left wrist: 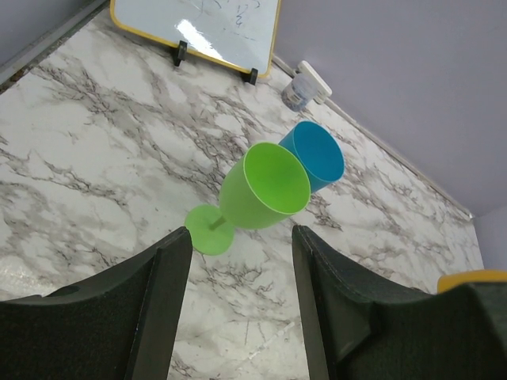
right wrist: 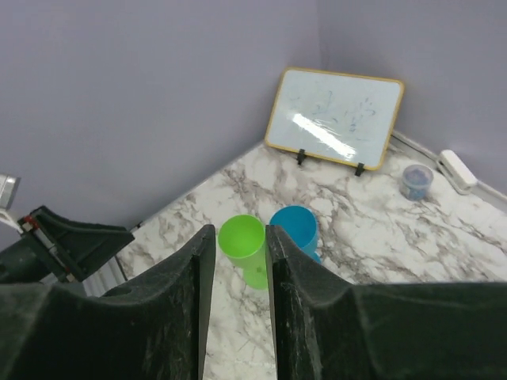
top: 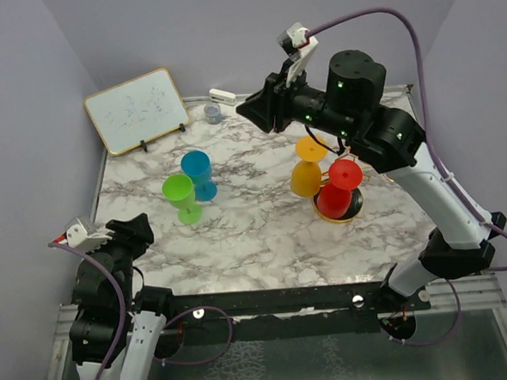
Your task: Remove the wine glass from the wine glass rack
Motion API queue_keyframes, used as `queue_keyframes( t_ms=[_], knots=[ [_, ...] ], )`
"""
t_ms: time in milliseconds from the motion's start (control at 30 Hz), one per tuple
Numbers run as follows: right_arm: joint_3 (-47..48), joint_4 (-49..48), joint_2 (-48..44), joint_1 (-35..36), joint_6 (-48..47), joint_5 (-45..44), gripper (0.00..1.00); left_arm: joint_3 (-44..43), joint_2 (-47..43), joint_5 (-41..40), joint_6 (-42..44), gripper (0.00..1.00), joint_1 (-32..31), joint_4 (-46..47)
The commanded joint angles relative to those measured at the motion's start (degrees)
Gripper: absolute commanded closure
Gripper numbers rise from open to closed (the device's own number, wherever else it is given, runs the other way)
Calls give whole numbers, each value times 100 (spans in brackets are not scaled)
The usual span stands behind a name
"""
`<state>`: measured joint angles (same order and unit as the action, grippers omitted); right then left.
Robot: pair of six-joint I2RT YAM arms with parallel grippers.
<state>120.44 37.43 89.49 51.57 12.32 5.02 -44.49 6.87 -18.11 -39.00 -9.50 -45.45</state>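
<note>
The gold wire wine glass rack (top: 351,213) stands right of the table's middle. An orange wine glass (top: 305,178) and a red wine glass (top: 339,189) hang upside down on it. A green wine glass (top: 179,193) and a blue one (top: 198,172) stand upright on the marble at the left. My right gripper (top: 247,108) is raised high over the back of the table, left of the rack, open and empty; its wrist view (right wrist: 239,229) looks down on the green glass (right wrist: 242,240). My left gripper (top: 139,227) is open and empty near the front left edge, facing the green glass (left wrist: 261,186).
A small whiteboard (top: 137,109) leans at the back left. A small grey cup (top: 213,113) and a white object (top: 223,96) sit by the back wall. My right arm's bulk hangs above the rack. Purple walls enclose the table.
</note>
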Motion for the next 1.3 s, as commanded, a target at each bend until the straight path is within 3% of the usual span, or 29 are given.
queue_keyframes(
  t_ms=[0,167,367,500,633,733,833,933,1000,1133,1267],
  knots=[
    [164,873,4,-389,266,-790,70,8,95,24,94,44,22,131],
    [-653,1154,-1103,-1233,1023,-962,72,10,128,53,105,45,18,133],
    [-1657,1226,-2260,-1299,1088,-713,71,23,178,96,127,45,18,168],
    [-1239,1562,-1803,-1299,715,-794,70,24,220,115,147,45,18,183],
    [-189,1848,-820,-1455,457,-1176,70,21,232,123,134,45,18,168],
    [871,2031,-136,-2439,528,-190,70,19,242,115,131,45,18,156],
    [1364,1997,169,-3937,1074,1321,72,15,255,121,128,45,18,159],
    [501,1278,-263,-5409,1885,3066,73,14,255,133,133,45,16,159],
    [-538,706,-920,-5986,2253,3794,73,19,249,132,138,45,9,161],
    [-1350,893,-1983,-6184,2143,3347,70,31,228,133,147,45,9,183],
    [-2274,838,-3129,-6185,2366,3558,68,36,188,132,149,45,-6,186]
  ],
)
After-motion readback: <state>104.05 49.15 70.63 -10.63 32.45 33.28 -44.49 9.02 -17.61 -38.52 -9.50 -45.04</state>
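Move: The right hand hangs empty, high over the table. The red glass on the rack, its likely next goal, is some 22 cm to its right, 4 cm nearer the base and 27 cm lower; the orange glass hangs 15 cm right, 4 cm ahead, just as far down. The blue glass stands 11 cm ahead, 13 cm left and 38 cm below. From the left hand, the red glass lies about 48 cm right, 8 cm ahead and 6 cm lower. Touching nothing, the right hand swings fast to the right towards the rack's right-hand side, ending about 30 cm over and a little lower. It goes in two sweeps, each bowing forward and then drawing back, the second reaching some 15 cm out; the wrist turns clockwise by about 35 degrees and tips down, fingers staying slightly parted. ##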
